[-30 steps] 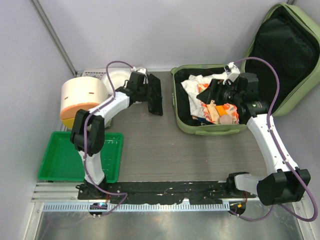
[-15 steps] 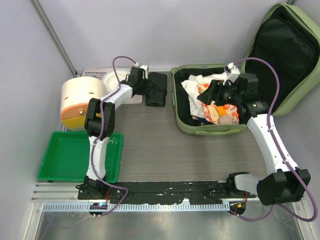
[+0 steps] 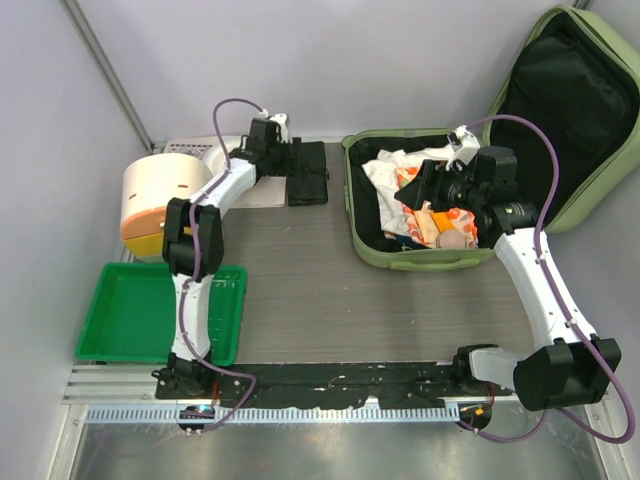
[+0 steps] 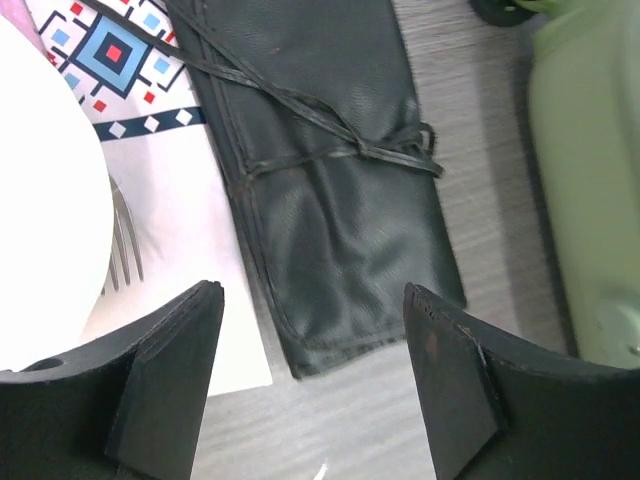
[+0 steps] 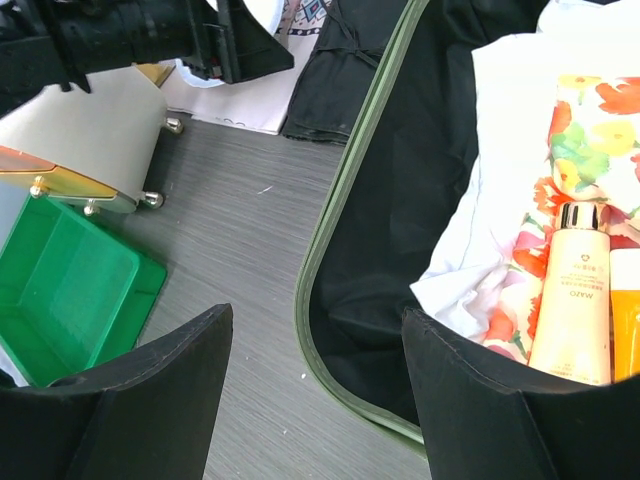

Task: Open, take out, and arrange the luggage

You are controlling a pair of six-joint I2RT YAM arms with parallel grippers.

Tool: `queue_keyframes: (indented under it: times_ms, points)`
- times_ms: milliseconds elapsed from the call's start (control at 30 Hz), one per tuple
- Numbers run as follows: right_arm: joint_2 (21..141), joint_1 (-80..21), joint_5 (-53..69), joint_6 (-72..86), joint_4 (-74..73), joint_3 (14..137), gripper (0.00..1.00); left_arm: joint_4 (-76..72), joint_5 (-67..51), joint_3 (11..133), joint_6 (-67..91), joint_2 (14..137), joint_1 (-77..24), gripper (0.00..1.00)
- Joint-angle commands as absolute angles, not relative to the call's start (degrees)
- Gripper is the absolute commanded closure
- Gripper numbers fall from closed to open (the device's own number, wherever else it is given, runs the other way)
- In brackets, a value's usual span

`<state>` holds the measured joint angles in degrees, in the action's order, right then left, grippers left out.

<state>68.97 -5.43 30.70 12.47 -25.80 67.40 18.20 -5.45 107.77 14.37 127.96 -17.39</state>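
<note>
The luggage (image 3: 420, 262), a pale green suitcase, lies open at the back right, its lid (image 3: 575, 110) leaning up at its right side. White cloth (image 5: 500, 150), floral fabric and a cream bottle (image 5: 570, 290) lie inside. My right gripper (image 3: 420, 183) hovers open over the case's left part, above the clothes. My left gripper (image 3: 285, 162) stands open just over the near end of a black tied roll pouch (image 4: 320, 170). The pouch lies flat on the table left of the luggage (image 4: 590, 180). Nothing is between the left jaws.
A white plate (image 4: 40, 200) and fork (image 4: 125, 250) rest on a patterned placemat (image 4: 120, 60) beside the pouch. A cream-and-orange round container (image 3: 165, 195) stands at the left, with a bright green tray (image 3: 130, 310) in front of it.
My left gripper carried the black pouch toward the back, laid it flat by the placemat and opened, letting go. The right arm has not moved.
</note>
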Motion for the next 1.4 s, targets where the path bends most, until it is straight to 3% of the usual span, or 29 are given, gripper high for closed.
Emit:
queue_keyframes:
  times_ms: [0, 267, 400, 533, 767, 967, 1167, 1367]
  points:
    - [67.94, -5.19, 31.38, 10.46, -25.57, 69.26, 0.26, 22.74, -9.66, 106.36, 15.02, 113.85, -17.23, 0.23]
    - [67.24, -5.27, 32.60, 3.35, -29.52, 66.45, 0.26, 31.87, -15.72, 85.46, 4.77, 86.95, -17.23, 0.27]
    - [67.32, -5.54, 34.36, 3.08, -29.79, 65.48, 0.26, 48.31, -26.36, 80.17, -19.35, 76.75, -16.00, 0.29]
    - [68.20, -6.06, 34.89, 2.99, -29.88, 65.65, 0.27, 61.24, -23.30, 73.84, -35.22, 67.43, -14.95, 0.30]
    - [68.03, -6.68, 34.89, 2.72, -30.76, 66.27, 0.27, 76.72, -10.67, 64.98, -54.74, 67.06, -12.48, 0.37]
    - [66.80, -6.59, 33.49, 2.64, -31.29, 66.88, 0.27, 69.46, -3.87, 50.83, -63.44, 66.09, -12.39, 0.49]
    - [66.09, -6.68, 32.61, 2.29, -32.25, 67.85, 0.27, 62.05, -11.14, 46.41, -59.08, 70.74, -14.23, 0.50]
    - [66.01, -6.59, 32.08, 1.59, -33.05, 67.15, 0.26, 49.33, -15.03, 46.67, -44.08, 76.98, -32.30, 0.49]
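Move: The green tray, on the left hand's near side, has its middle some 42 cm back and 35 cm left of it, about 5 cm lower; its right wall is only about 15 cm left. Just released, the black pouch lies 2 cm ahead and 4 cm right, some 6 cm below. The plate is 4 cm ahead and 15 cm left; the drawer box, 11 cm back and 31 cm left. From the right hand the tray's middle lies 20 cm back, 68 cm left, 22 cm lower. The green tray is reached by the left hand, which lifts about 20 cm off the pouch while sweeping back some 40 cm, bears left and sinks just inside the right wall, turning clockwise until the fingers point down and narrowing them partway. It finally edges about 3 cm right towards that wall, seeming to bear on it. The right hand, still open over the suitcase, eases down and back about 3 cm each. ##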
